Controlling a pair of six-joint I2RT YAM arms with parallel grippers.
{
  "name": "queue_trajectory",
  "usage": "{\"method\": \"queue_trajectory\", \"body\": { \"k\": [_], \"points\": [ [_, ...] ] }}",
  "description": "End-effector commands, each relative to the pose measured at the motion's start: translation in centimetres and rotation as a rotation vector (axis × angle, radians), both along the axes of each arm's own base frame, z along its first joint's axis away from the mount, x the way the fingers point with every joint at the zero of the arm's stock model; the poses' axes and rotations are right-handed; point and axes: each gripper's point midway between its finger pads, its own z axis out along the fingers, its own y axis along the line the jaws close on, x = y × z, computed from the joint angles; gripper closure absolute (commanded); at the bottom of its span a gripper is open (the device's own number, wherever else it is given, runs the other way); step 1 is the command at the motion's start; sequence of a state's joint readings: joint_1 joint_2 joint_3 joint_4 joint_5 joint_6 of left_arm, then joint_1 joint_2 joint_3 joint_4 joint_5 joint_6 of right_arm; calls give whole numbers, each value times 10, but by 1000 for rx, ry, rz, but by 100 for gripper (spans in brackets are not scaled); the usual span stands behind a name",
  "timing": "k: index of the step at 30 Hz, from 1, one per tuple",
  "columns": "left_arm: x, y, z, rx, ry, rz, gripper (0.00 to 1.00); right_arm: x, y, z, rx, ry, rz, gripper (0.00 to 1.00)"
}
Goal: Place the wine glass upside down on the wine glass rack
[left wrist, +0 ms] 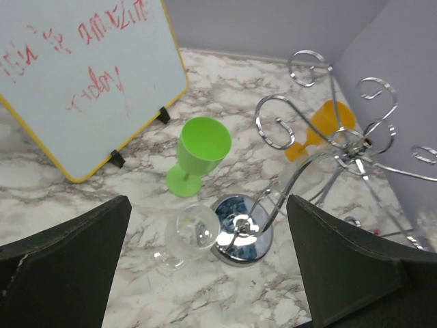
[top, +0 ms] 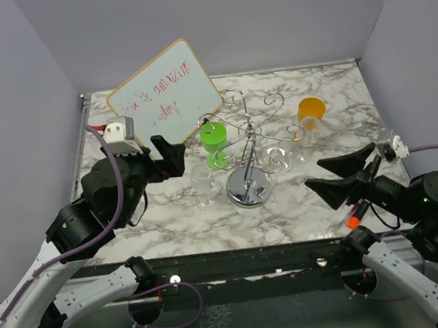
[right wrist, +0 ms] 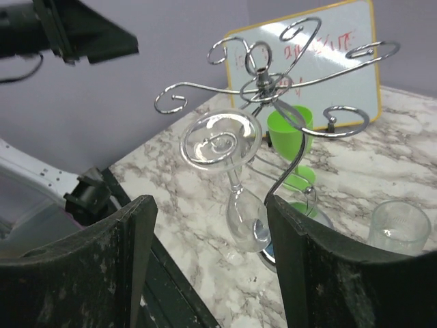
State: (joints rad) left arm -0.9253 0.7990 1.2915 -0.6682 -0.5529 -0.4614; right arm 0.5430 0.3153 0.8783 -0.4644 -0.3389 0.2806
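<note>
The chrome wine glass rack (top: 247, 186) stands mid-table, its scroll arms spread above a mirrored base (left wrist: 242, 238). A clear wine glass (right wrist: 244, 219) hangs upside down from one arm, foot (right wrist: 220, 140) on top and bowl just above the marble. In the top view it shows on the rack's right side (top: 276, 157). My right gripper (right wrist: 210, 205) is open, its jaws off to the right of the rack, well short of the hanging glass. Left of the base a second clear wine glass (left wrist: 191, 234) stands upright. My left gripper (left wrist: 208, 212) hovers open above it, holding nothing.
A green goblet (top: 215, 142) stands behind the rack and an orange one (top: 310, 113) at the back right. A clear wine glass (right wrist: 399, 225) sits near the orange goblet. A whiteboard (top: 164, 91) leans at the back left. Purple walls enclose the table.
</note>
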Motion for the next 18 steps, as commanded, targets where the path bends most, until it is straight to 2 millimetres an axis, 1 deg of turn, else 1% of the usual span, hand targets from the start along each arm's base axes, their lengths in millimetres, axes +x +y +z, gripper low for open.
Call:
{"method": "queue_trajectory", "body": {
  "k": [1, 3, 7, 9, 11, 14, 15, 17, 18],
  "points": [
    [6, 6, -61, 107, 123, 83, 3, 7, -18, 17, 58, 57, -125, 29],
    [6, 0, -76, 119, 157, 71, 3, 10, -22, 29, 86, 67, -155, 29],
    [8, -12, -107, 155, 227, 57, 1, 24, -34, 55, 149, 108, -260, 29],
    [8, -21, -124, 176, 266, 30, 1, 32, -35, 62, 164, 124, -293, 29],
    [9, -28, -137, 204, 304, 14, 1, 45, -35, 65, 169, 152, -335, 29],
    [18, -27, -153, 231, 363, 40, 1, 67, -36, 63, 159, 186, -411, 30],
    [22, -26, -156, 230, 382, 41, 2, 75, -36, 59, 148, 197, -433, 30],
    [30, -24, -162, 213, 428, 28, 9, 87, -34, 55, 132, 214, -464, 30],
    [33, -24, -165, 199, 453, 14, 15, 91, -33, 53, 126, 221, -474, 31]
  ]
}}
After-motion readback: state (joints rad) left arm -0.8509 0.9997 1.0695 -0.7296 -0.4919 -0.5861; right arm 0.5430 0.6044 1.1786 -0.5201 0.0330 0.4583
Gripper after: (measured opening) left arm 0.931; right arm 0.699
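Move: The upright wine glass I want stands about 4 cm ahead of my left hand, 6 cm to its right and some 29 cm below. The rack is about 7 cm ahead and 17 cm right, the green cup 15 cm ahead and 10 cm right. From my right hand that glass is 13 cm ahead and 23 cm left; the hung wine glass is 6 cm ahead and 7 cm left, the rack 15 ahead and 12 left, the clear tumbler 20 ahead and 2 left. I sink my left hand about 15 cm towards the standing wine glass, easing slightly forward and right, tipping the fingers down some 20 degrees and keeping them wide open. My empty right hand backs up and right, away from the hung glass, then swings forward, ending about 7 cm farther out, turned some 20 degrees clockwise, its fingers still open. ##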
